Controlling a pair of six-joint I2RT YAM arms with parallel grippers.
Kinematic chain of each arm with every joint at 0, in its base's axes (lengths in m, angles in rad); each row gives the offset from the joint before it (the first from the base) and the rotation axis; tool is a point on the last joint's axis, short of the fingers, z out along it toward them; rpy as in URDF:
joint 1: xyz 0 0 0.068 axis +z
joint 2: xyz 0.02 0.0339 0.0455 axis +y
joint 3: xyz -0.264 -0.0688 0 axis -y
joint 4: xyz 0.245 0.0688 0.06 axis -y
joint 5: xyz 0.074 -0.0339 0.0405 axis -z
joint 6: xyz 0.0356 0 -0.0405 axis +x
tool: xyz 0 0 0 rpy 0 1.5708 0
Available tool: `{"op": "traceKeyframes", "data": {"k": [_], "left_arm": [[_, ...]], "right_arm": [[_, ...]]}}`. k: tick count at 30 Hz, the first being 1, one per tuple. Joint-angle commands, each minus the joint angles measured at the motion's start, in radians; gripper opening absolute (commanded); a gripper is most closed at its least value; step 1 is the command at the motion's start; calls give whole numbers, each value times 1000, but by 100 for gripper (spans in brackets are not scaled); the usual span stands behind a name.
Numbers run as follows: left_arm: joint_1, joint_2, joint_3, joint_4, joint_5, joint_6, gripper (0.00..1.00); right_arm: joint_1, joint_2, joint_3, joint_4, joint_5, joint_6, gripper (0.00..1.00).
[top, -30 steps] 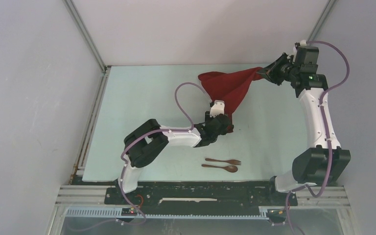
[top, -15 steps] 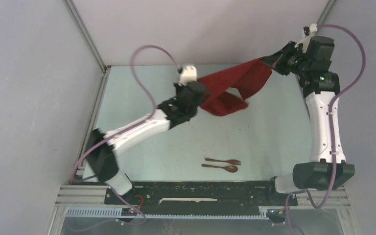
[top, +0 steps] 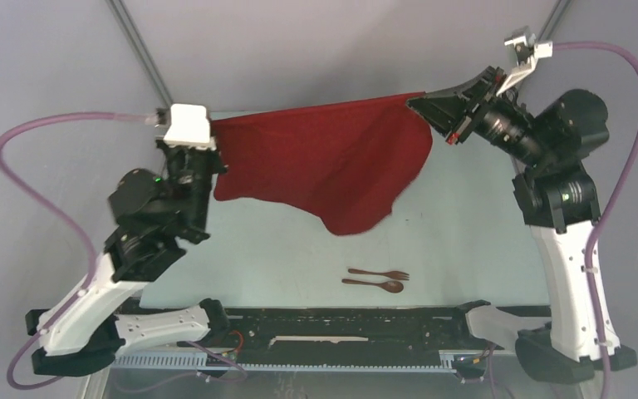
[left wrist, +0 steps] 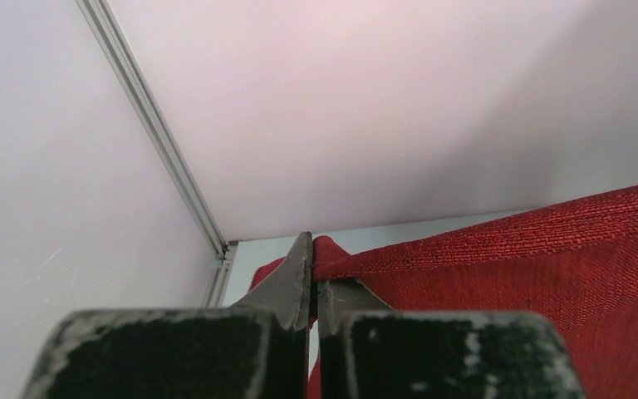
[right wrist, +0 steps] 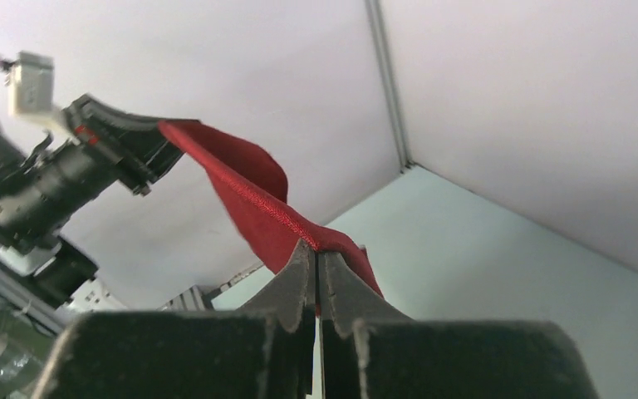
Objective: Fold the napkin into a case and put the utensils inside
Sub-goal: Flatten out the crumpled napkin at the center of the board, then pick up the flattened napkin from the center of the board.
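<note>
The dark red napkin (top: 324,162) hangs stretched in the air between both arms, its lower edge sagging toward the table. At the napkin's left top corner my left gripper (top: 214,133) is shut on the cloth; the wrist view shows the napkin (left wrist: 515,274) pinched between the closed tips of the left gripper (left wrist: 311,270). My right gripper (top: 419,104) is shut on the right top corner, and its wrist view shows the napkin (right wrist: 253,199) running from the right gripper (right wrist: 316,253) to the other arm. The brown fork (top: 380,273) and spoon (top: 374,285) lie side by side near the front edge.
The pale green table (top: 465,233) is walled by white panels at the back and sides, with metal rails along the left edge (top: 154,224). A black base rail (top: 332,320) runs along the near edge. Purple cables loop off both wrists.
The left gripper closed on a napkin corner and swung up and far left. The right arm rose. The napkin went from hanging bunched from the right gripper to a spread sheet held aloft.
</note>
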Motion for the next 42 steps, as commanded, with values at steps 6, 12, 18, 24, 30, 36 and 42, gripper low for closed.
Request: {"op": "traceKeyframes", "data": {"k": [6,12,18,24,30,36,42], "left_arm": [[-64,-145,-8,-50,-291,194,0],[242,-3,-25,-109,-94,55,0],[566,432,19,-242,183,-232,0],[710,1092,368,-387,99,-235,1],[729,1179,563,-523,43,-300,63],[714,932,435,-662,195,-554,76],[700,577,18,-575,537,-712,78]], "right_arm": [[115,-82,-142,213,251,-36,0],[127,156,-101,187,447,-71,0],[116,602,99,87,600,-88,0],[108,1322,918,-289,765,-174,61],[48,1074,534,-187,745,-164,100],[34,847,265,-277,727,-144,100],[56,699,-38,-247,594,-51,100]]}}
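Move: Both closed grippers still hold the napkin by its top corners, high over the board. The board's centre lies about 15 cm ahead of the left gripper, 19 cm to its right and 47 cm below; from the right gripper about 14 cm ahead, 11 cm to its left and 51 cm below. The fork lies some 9 cm back and 3 cm left of the right gripper, the spoon 12 cm back and 5 cm left, both on the board. Draw both grippers back slightly, then fling the napkin forward and down over the board, about 40 cm down, the right reaching farther forward than the left, fingers tipping down. Open the right gripper on the way down, the left near its lowest point. Let go of the corners, then lift both open hands and draw them back. ##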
